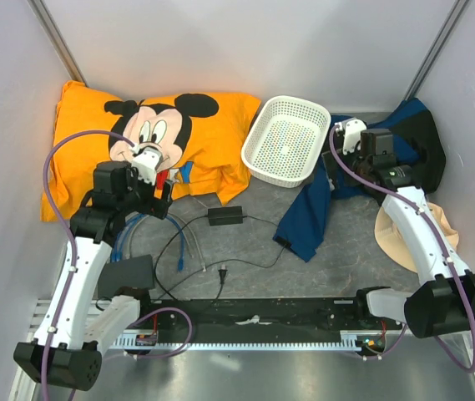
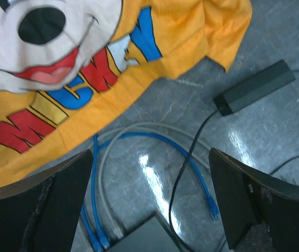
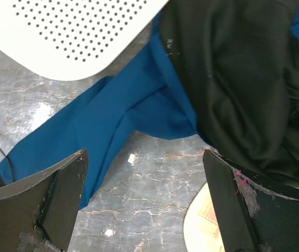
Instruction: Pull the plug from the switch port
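Note:
The switch port (image 1: pixel 127 273), a flat dark-grey box, lies at the near left beside my left arm; only its far edge shows at the bottom of the left wrist view (image 2: pixel 144 237). Two blue plugs (image 2: pixel 99 239) and a grey plug (image 2: pixel 116 229) sit in its sockets. The same blue cable's other plug (image 2: pixel 210 206) lies loose on the table. My left gripper (image 1: pixel 159 200) (image 2: pixel 150 173) hangs open and empty above the cables, beyond the switch. My right gripper (image 1: pixel 335 170) (image 3: pixel 144 165) is open and empty above bare table by the blue cloth.
A black power brick (image 1: pixel 225 215) (image 2: pixel 254 86) with a thin black cord lies mid-table. An orange Mickey Mouse cloth (image 1: pixel 179 142) is at the back left, a white basket (image 1: pixel 287 138) at the back. Blue cloth (image 1: pixel 308 217), black cloth (image 1: pixel 421 142) and a tan hat (image 1: pixel 387 230) lie right.

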You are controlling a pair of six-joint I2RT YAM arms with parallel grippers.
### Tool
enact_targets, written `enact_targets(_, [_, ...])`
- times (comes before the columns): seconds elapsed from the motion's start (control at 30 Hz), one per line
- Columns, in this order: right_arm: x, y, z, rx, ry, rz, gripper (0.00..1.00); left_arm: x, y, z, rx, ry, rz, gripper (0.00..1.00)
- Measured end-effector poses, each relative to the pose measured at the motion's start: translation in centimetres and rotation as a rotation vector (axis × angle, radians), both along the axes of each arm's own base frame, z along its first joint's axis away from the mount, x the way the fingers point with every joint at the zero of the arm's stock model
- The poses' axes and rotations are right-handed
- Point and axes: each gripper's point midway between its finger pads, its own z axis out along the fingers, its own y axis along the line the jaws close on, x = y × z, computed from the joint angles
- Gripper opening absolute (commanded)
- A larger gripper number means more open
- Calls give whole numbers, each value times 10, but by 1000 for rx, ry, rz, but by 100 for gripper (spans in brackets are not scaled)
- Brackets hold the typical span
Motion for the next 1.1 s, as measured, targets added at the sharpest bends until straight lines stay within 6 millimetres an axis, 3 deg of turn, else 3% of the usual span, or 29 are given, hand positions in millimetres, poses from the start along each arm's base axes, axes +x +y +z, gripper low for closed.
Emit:
enact_targets(0.13, [0, 13, 0, 17, -8, 61, 98, -10, 3, -14, 21, 70, -1, 100])
enact_targets(0.23, [-4, 34, 1, 53, -5, 183, 98, -14, 10, -19, 54, 96, 19, 99])
enact_targets(0.37, [-11, 83, 11, 91, -2, 386, 98, -26, 20, -28, 92, 181, 54, 99])
enact_targets(0.47, [-16, 132, 13, 100, 12, 556, 98, -36, 28, -34, 125, 241, 66, 100])
enact_targets(0.63, [-32, 191, -22, 83, 106, 748, 98, -53, 52, -47, 169, 327, 135, 99])
enact_targets(0.77, [-54, 238, -52, 55, 178, 875, 98, -64, 97, -63, 169, 441, 295, 100])
enact_targets(0.9, [-70, 292, -61, 40, 173, 998, 98, -73, 136, -73, 114, 520, 438, 99])
enact_targets(1.0, [-70, 335, -65, 29, 139, 1059, 98, -76, 154, -77, 53, 552, 489, 99])
enact_targets(1.1, [-62, 365, -80, -10, 110, 1079, 98, -80, 160, -81, 13, 565, 494, 99])
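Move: The switch's plugged-in cable ends lie about 14 cm left of the left hand, 8 cm back and some 21 cm below; the switch's middle is 11 cm left and 15 cm back. A loose blue plug is 5 cm right and 13 cm back, and the black adapter 18 cm right and 3 cm ahead. From the right hand the plugs are roughly 67 cm left and 16 cm back, the adapter 36 cm left and 5 cm back, and the navy cloth 10 cm left and 4 cm back, all about 19 cm lower. Towards the switch and its plugs the open left hand swings about 16 cm left while drawing back and sinking, each by 8 cm, tipping some 30 degrees further down and turning counter-clockwise. The right hand, also open, sweeps about 36 cm left past the navy cloth to above the adapter, turning some 60 degrees counter-clockwise; it sinks mostly in the second half. ##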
